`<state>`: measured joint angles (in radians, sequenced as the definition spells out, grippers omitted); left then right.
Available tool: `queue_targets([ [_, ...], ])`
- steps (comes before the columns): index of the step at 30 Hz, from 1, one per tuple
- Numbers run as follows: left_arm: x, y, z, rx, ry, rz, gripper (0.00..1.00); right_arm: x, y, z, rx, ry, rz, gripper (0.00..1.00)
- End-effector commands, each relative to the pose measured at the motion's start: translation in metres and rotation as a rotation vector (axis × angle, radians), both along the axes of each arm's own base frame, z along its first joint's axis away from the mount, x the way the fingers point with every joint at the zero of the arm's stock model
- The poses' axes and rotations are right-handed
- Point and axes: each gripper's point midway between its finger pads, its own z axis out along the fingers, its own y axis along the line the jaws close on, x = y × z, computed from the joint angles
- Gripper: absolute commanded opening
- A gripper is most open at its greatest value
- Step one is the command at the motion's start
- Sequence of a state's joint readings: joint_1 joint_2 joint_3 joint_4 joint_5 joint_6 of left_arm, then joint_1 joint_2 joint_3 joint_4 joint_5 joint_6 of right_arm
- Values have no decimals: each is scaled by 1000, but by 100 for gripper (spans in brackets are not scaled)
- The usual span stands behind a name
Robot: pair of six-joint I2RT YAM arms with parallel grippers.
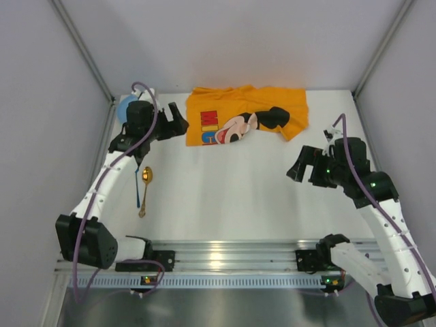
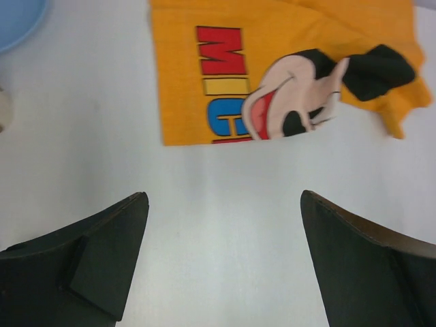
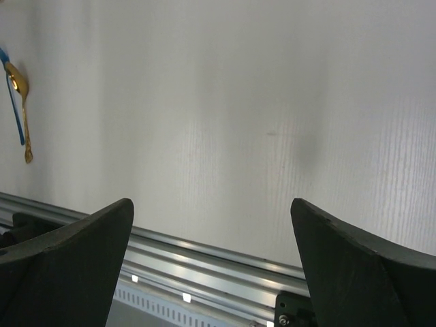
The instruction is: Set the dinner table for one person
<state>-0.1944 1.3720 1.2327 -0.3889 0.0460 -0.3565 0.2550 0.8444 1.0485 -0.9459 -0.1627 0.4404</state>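
Note:
The dinner table [image 1: 231,197] is a wide white top with a ribbed aluminium rail [image 1: 225,255] along its near edge. At the far left my left gripper [image 1: 178,120] hovers open and empty, just left of an orange Mickey Mouse cloth [image 1: 245,114]. The left wrist view shows its fingertips spread wide [image 2: 223,197] over bare table, the cloth [image 2: 286,68] ahead of them. A gold spoon [image 1: 145,182] lies at the left beside a thin blue utensil [image 1: 137,189]. My right gripper [image 1: 297,166] hangs open and empty at the right; the right wrist view shows it [image 3: 210,203] above the rail [image 3: 204,259].
A light blue dish [image 1: 125,107] sits in the far left corner, partly hidden by the left arm; its edge [image 2: 17,20] shows in the left wrist view. Grey walls close in the table on three sides. The spoon [image 3: 24,109] appears far left in the right wrist view.

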Motion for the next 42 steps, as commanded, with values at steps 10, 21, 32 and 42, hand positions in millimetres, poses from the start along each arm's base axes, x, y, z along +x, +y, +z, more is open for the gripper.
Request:
queue_targets([
  [10,-11,-61,-108,-126,348,-27,92,-35,-13,-5,-34,-31,8,100],
  [21,39,-44,-173,24,439,113,73,-35,-19,-11,-24,5,-80,100],
  [32,87,-40,-227,64,518,124,69,0,-34,-25,-136,62,-177,100],
  [42,113,-71,-230,-27,521,-11,0,103,-27,-37,-33,127,-262,100],
])
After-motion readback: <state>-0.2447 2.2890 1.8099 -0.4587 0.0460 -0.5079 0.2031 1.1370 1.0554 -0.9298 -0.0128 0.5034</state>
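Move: The orange cloth's near-left corner lies about 11 cm ahead of the left hand, 4 cm to its right and some 22 cm below. The blue plate stands about 25 cm ahead and 15 cm left of that hand, the metal cup about 17 cm ahead and 16 cm left, both near table height. From the right hand the corner is roughly 29 cm ahead and 34 cm left, 20 cm down. Left hand sinks some 20 cm, then runs 15 cm forward and pinches the cloth corner; right hand lowers. ##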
